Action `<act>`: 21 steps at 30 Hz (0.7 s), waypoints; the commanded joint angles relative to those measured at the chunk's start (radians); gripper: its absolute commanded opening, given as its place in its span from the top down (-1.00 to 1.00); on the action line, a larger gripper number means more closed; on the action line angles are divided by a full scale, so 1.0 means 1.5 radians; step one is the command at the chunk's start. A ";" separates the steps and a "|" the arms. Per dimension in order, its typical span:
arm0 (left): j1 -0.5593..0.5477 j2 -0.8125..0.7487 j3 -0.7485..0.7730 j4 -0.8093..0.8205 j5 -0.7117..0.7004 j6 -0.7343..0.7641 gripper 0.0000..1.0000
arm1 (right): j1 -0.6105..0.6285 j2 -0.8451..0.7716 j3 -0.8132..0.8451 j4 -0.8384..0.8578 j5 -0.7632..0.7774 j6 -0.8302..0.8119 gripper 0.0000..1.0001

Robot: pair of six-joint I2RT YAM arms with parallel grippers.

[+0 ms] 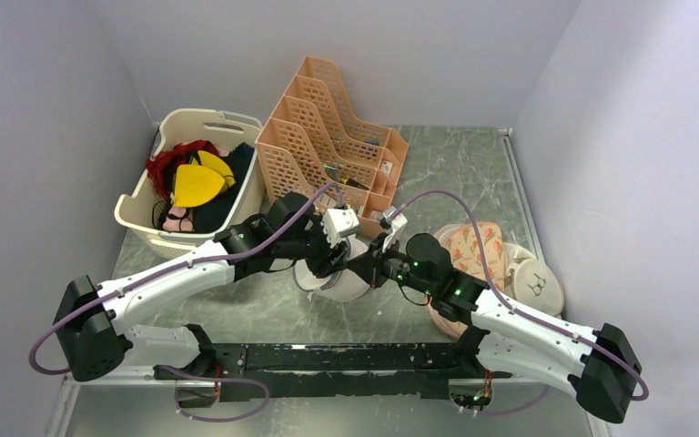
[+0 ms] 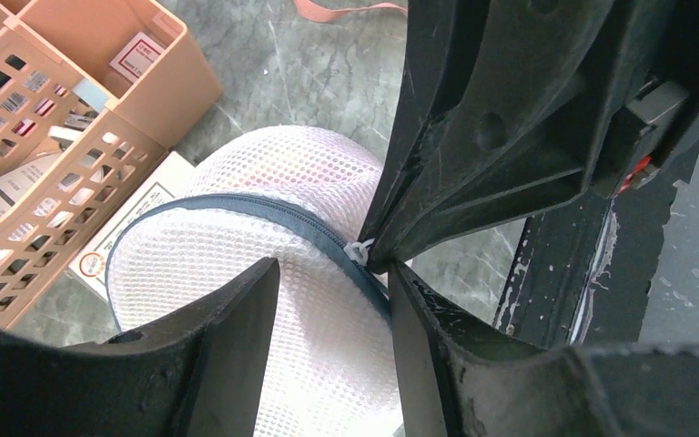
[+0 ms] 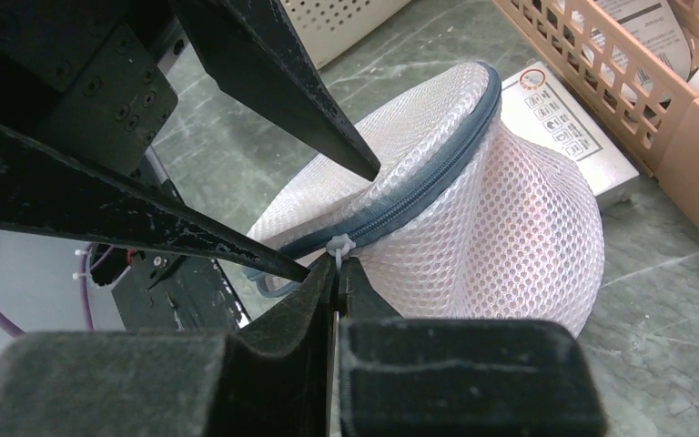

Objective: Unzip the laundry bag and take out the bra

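Note:
The laundry bag [image 1: 353, 284] is a whitish mesh drum lying on the table between the two arms. Its grey zip [image 3: 437, 173] runs closed along the rim. My right gripper [image 3: 338, 264] is shut on the small white zip pull [image 3: 339, 246]. My left gripper [image 2: 332, 273] is open over the mesh [image 2: 237, 246], its right finger close against the zip beside the pull [image 2: 361, 251]. A pale pink tint shows through the mesh, but the bra is hidden from view.
A peach file organiser [image 1: 328, 137] stands just behind the bag, with a white printed box [image 3: 569, 137] at its foot. A cream basket [image 1: 141, 214] of red, yellow and black clothes is at back left. A peach printed pad [image 1: 473, 248] and white discs [image 1: 539, 284] lie on the right.

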 commanded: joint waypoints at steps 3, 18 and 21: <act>0.000 0.011 0.013 -0.036 0.026 0.037 -0.18 | 0.006 -0.009 0.019 0.008 0.030 0.008 1.00; 0.000 0.012 0.019 -0.055 0.029 0.050 0.86 | 0.003 0.038 0.049 -0.058 0.181 0.018 1.00; 0.000 -0.007 0.011 -0.044 0.033 0.051 0.86 | -0.016 0.049 0.053 -0.079 0.230 0.030 1.00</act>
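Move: The left hand stands open over the zip's near end; the stretch of blue zip band it will shut on lies about 1 cm back and 2 cm below. From that hand the zip pull is about 1 cm back, 2 cm right and 1 cm lower, the bag's body 6 cm below and 1 cm right, the white box some 8 cm ahead and 10 cm lower. The right hand already pinches the pull; the zip's far end lies roughly 7 cm ahead, 2 cm left and slightly lower. Sinking just under 2 cm, the left hand shuts its half-open fingers and pinches the zip band beside the pull. The right hand, still gripping the pull, first creeps and then speeds up forward towards the zip's far end, some 2.5 cm in all, drifting right and down by about 1 cm each and swinging clockwise about 10 degrees, drawing the pull away from the left fingers. ##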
